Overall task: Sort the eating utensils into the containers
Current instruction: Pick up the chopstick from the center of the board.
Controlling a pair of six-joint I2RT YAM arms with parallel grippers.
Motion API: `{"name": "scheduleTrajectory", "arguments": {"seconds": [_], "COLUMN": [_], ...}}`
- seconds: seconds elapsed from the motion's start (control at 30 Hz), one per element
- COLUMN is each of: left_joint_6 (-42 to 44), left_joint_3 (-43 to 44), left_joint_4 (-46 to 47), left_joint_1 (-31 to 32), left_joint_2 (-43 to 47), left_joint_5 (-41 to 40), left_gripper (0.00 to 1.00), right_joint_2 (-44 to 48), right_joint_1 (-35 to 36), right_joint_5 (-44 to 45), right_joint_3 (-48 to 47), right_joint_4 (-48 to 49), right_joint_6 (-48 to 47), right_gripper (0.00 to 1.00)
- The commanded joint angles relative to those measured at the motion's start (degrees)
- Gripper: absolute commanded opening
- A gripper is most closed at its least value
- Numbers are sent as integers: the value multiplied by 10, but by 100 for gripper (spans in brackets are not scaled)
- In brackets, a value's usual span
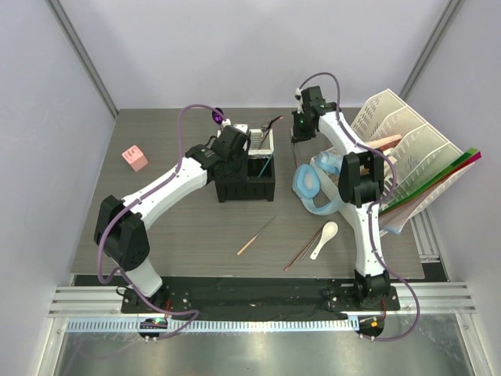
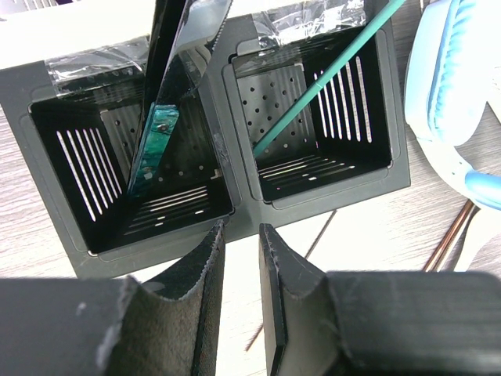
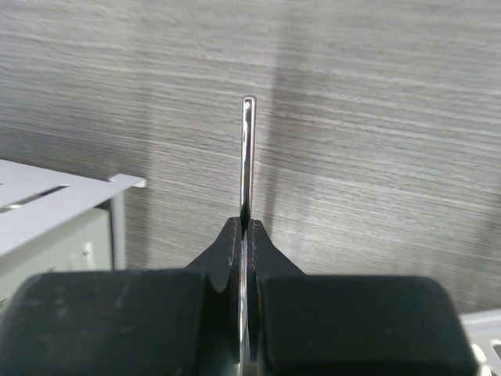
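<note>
The black caddy stands mid-table, and my left gripper hovers at its left side. In the left wrist view that gripper is open with nothing between its fingers, just in front of the caddy's rim. The left compartment holds a green-patterned piece. A teal stick leans in the right compartment. My right gripper hangs at the back right of the caddy. It is shut on a thin shiny metal utensil, seen edge-on. A copper fork, brown chopsticks and a white soup spoon lie near the front.
A light blue ring-shaped thing lies right of the caddy, against the big white slotted rack. A pink block sits at the far left. A purple spoon pokes up behind the caddy.
</note>
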State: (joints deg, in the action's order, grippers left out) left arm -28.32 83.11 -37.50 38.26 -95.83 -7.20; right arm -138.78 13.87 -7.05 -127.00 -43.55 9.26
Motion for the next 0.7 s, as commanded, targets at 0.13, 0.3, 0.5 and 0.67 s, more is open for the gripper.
{"name": "scheduleTrajectory", "arguments": {"seconds": [0.13, 0.3, 0.5, 0.67], "left_joint_6": [5, 10, 18, 20], "left_joint_3": [6, 6, 3, -10], "left_joint_4": [8, 9, 10, 18], "left_joint_1": [3, 3, 3, 3], "left_joint_2": [20, 22, 28, 37], "left_joint_5": [-11, -10, -10, -14], "left_gripper": [24, 24, 24, 24], "right_joint_2": [104, 152, 214, 302], "right_joint_1": [3, 3, 4, 14], "right_joint_5": [26, 30, 22, -16], "right_joint_3": [-28, 9, 60, 148], "right_joint_4": [29, 61, 80, 136], "right_joint_6": [23, 34, 55, 79], "right_gripper": [1, 1, 1, 1]}}
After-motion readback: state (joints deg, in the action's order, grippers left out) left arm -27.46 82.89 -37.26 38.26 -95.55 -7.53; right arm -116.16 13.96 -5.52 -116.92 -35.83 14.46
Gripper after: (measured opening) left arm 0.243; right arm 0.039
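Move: The right hand already grips the metal chopstick, lying fore-and-aft just clear of the board. From that hand, the utensil container stands about 16 cm to the left and 11 cm back, its middle roughly level with the fingers. The blue padded ring lies some 19 cm back and 7 cm right, about 4 cm lower, and the white rack about 35 cm right and 12 cm back. From the left hand, the container is about 8 cm ahead, almost centred sideways, and 11 cm below. The right hand carries the pinched chopstick almost straight up off the far part of the board by about 17 cm, slowly at first and then faster, easing back only a couple of centimetres towards the end. As it climbs, the wrist tips by some 20 degrees so that the fingers swing outward and the chopstick's far end tilts up, the fingers staying shut on it throughout. ##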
